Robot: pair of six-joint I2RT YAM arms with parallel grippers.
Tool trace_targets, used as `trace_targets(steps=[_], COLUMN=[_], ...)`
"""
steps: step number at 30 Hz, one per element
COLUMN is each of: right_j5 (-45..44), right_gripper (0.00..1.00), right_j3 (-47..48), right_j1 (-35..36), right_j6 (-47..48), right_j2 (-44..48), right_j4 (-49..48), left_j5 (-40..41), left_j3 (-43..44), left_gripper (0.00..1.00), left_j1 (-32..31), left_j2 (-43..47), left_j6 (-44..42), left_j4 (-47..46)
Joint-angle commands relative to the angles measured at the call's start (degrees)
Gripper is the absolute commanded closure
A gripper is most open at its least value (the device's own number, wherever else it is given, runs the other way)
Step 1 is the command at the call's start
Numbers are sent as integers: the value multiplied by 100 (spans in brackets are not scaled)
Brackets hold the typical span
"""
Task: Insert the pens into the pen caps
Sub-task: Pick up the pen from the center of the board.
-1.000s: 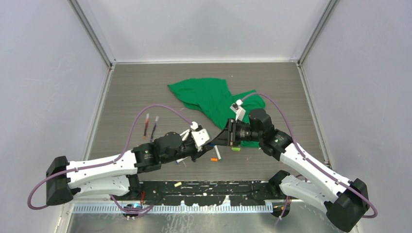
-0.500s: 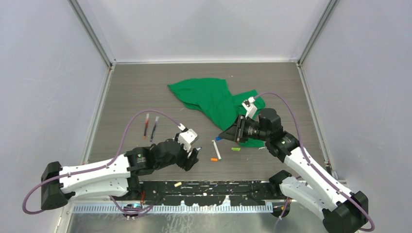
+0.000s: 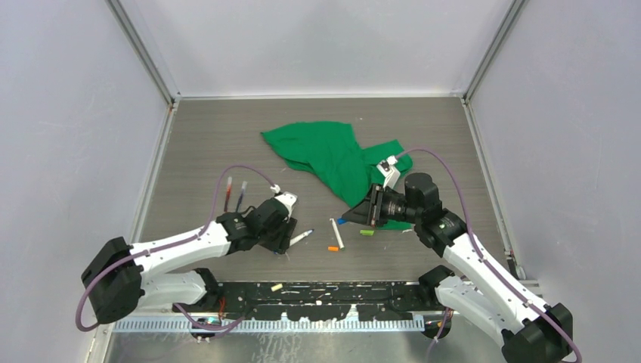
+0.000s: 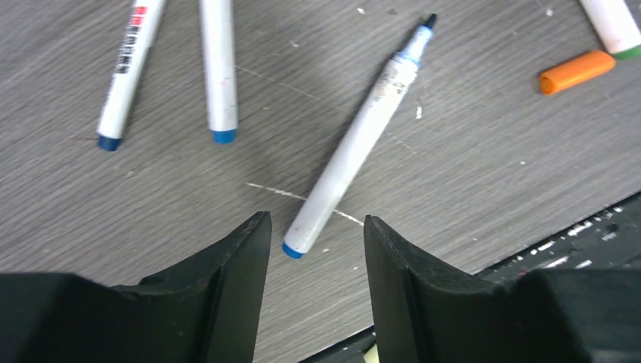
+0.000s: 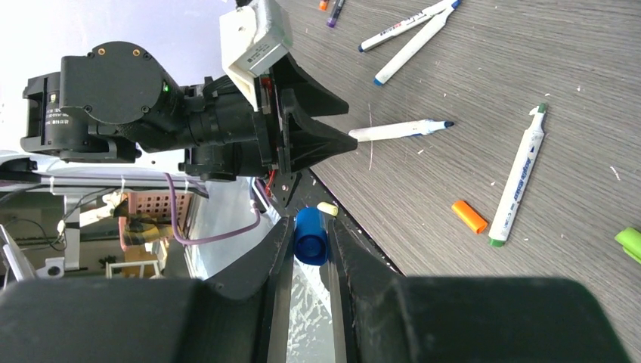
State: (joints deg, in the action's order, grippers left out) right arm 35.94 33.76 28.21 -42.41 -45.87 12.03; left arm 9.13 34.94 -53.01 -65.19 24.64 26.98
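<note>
My left gripper (image 4: 314,223) is open low over the table, and nothing is gripped. A white pen with a blue end and bare blue tip (image 4: 355,140) lies flat, its blue end just between the fingertips. The top view shows this pen (image 3: 301,237) right of the left gripper (image 3: 286,240). My right gripper (image 5: 310,223) is shut on a blue pen cap (image 5: 310,236), held above the table (image 3: 342,221). A green-tipped pen (image 3: 336,232) lies between the arms, with an orange cap (image 3: 332,248) and a green cap (image 3: 366,232) nearby.
A green cloth (image 3: 325,151) is crumpled at the back centre, partly under the right arm. Two capped pens (image 3: 234,197) lie at the left. Two more blue-ended pens (image 4: 219,68) lie by the left gripper. A yellow cap (image 3: 277,287) sits on the black front rail.
The left gripper opened and pulled back leftwards from the right gripper; the blue-tipped pen now lies on the table. The right gripper drew slightly right, still gripping the blue cap.
</note>
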Motion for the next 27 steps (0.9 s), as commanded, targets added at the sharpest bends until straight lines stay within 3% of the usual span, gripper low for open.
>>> trace_targets(steps=[1, 14, 27], right_j5=[84, 110, 44], right_gripper=[85, 85, 85], right_j3=[-91, -60, -135], right_j1=[-39, -49, -122], right_j6=[-54, -122, 5], right_j2=[160, 159, 141], right_j4=[-324, -376, -261], left_j5=[-628, -478, -591], left_j3=[286, 592, 487], left_gripper=[51, 53, 88], left_j1=[16, 19, -327], left_j2=[-191, -1342, -1638], left_j6=[-53, -149, 153], left_j4=[-363, -407, -239])
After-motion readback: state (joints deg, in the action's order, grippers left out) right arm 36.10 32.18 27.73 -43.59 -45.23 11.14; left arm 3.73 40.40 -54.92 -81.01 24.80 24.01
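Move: The uncapped blue pen's middle lies about 5 cm right of the left hand, 2 cm ahead and 4 cm below. The nearest blue-ended pen is roughly 9 cm ahead and 1 cm right; the orange cap is some 14 cm right, level fore and aft; the green pen is about 15 cm right and 4 cm ahead. From the right hand, which holds the blue cap, the blue pen is about 12 cm left, level fore and aft, 19 cm below. The left hand moves about 3 cm right and 3 cm down, then closes its fingers, pinching the pen's tail part. ##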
